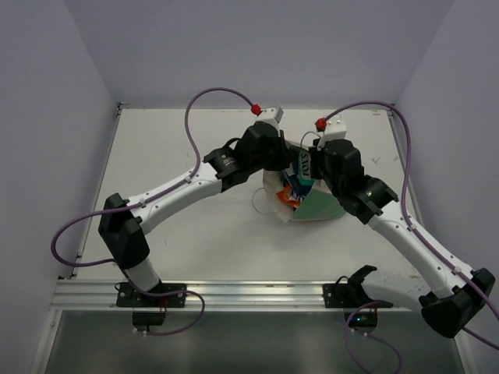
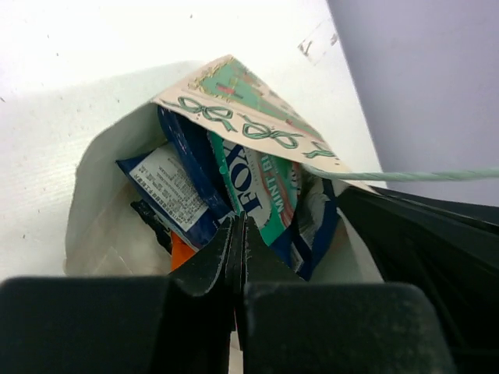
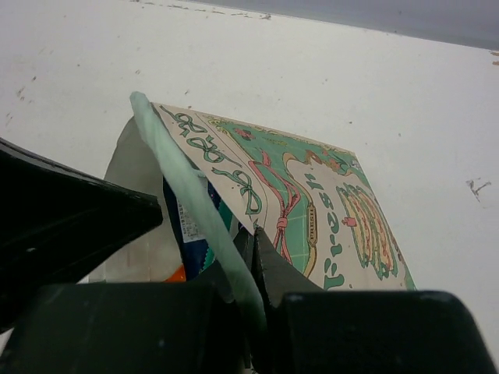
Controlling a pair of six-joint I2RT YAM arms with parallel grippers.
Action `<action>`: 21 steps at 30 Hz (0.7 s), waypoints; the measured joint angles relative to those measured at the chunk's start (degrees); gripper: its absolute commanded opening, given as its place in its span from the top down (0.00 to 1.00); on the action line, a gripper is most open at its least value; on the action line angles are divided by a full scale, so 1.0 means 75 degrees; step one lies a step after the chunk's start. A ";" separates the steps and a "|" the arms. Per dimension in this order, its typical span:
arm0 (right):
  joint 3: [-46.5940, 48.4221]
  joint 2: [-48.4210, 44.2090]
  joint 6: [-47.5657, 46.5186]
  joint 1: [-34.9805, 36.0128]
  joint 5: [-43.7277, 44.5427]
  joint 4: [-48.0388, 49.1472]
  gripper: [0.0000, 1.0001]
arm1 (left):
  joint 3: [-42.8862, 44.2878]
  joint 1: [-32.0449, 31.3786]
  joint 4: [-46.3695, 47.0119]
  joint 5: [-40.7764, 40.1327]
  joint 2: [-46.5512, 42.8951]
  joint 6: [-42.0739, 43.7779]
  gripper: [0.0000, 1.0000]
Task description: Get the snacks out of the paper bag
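The pale mint paper bag (image 1: 316, 209) lies mid-table with its mouth towards the arms. Its printed panel shows in the left wrist view (image 2: 257, 109) and the right wrist view (image 3: 327, 202). Snacks (image 1: 295, 187) sit inside it: a teal-white packet (image 2: 261, 183), a dark blue packet (image 2: 175, 191) and an orange corner (image 2: 181, 251). My left gripper (image 1: 283, 170) (image 2: 236, 224) is shut at the bag's mouth, just over the packets, with nothing seen between its jaws. My right gripper (image 1: 321, 178) (image 3: 253, 238) is shut on the bag's upper rim beside the mint handle (image 3: 187, 187), holding the mouth up.
Pale walls close in the table at the left, back and right. An aluminium rail (image 1: 249, 294) runs along the near edge by the arm bases. Purple cables (image 1: 207, 97) arch over both arms. The two wrists are close together over the bag.
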 measured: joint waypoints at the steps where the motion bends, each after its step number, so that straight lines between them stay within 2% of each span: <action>1: 0.0000 -0.0015 -0.0006 0.0000 0.0015 0.0000 1.00 | 0.0000 0.0006 0.0006 0.0006 -0.0128 0.0041 1.00; 5: -0.0003 -0.0038 -0.0047 0.0000 0.0041 -0.0006 1.00 | -0.0041 0.0023 0.0041 0.0035 -0.0248 0.0058 1.00; 6: -0.0003 -0.0041 -0.0047 0.0000 0.0041 -0.0006 1.00 | -0.0099 0.0023 0.0038 0.0047 -0.0248 0.0055 0.79; 12: -0.0003 -0.0044 -0.0041 0.0000 0.0041 -0.0009 1.00 | -0.0210 -0.0003 0.0035 0.0393 -0.0105 0.0038 0.62; 21: -0.0003 -0.0044 -0.0015 0.0000 0.0041 -0.0012 1.00 | 0.0385 -0.0102 -0.0003 0.0644 0.1011 -0.0082 0.65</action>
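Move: From the shut left gripper, the teal snack packet lies in the tilted bag about 2 cm ahead, 6 cm to the right and 8 cm down. The navy packet is some 3 cm ahead, 3 cm right and 8 cm below; the orange one, roughly 4 cm back, 2 cm right and 12 cm below. The right gripper, shut on the bag's handle, has the teal packet about 1 cm ahead, 3 cm left and 10 cm below it. Open the empty left gripper to roughly a third of its range. After lifting briefly by 1 to 2 cm, bring it down through the bag's mouth and to the right, ending some 5 cm lower and 3 cm farther right, fingers apart towards the teal packet. With the right gripper, stay still and keep hold of the handle. ##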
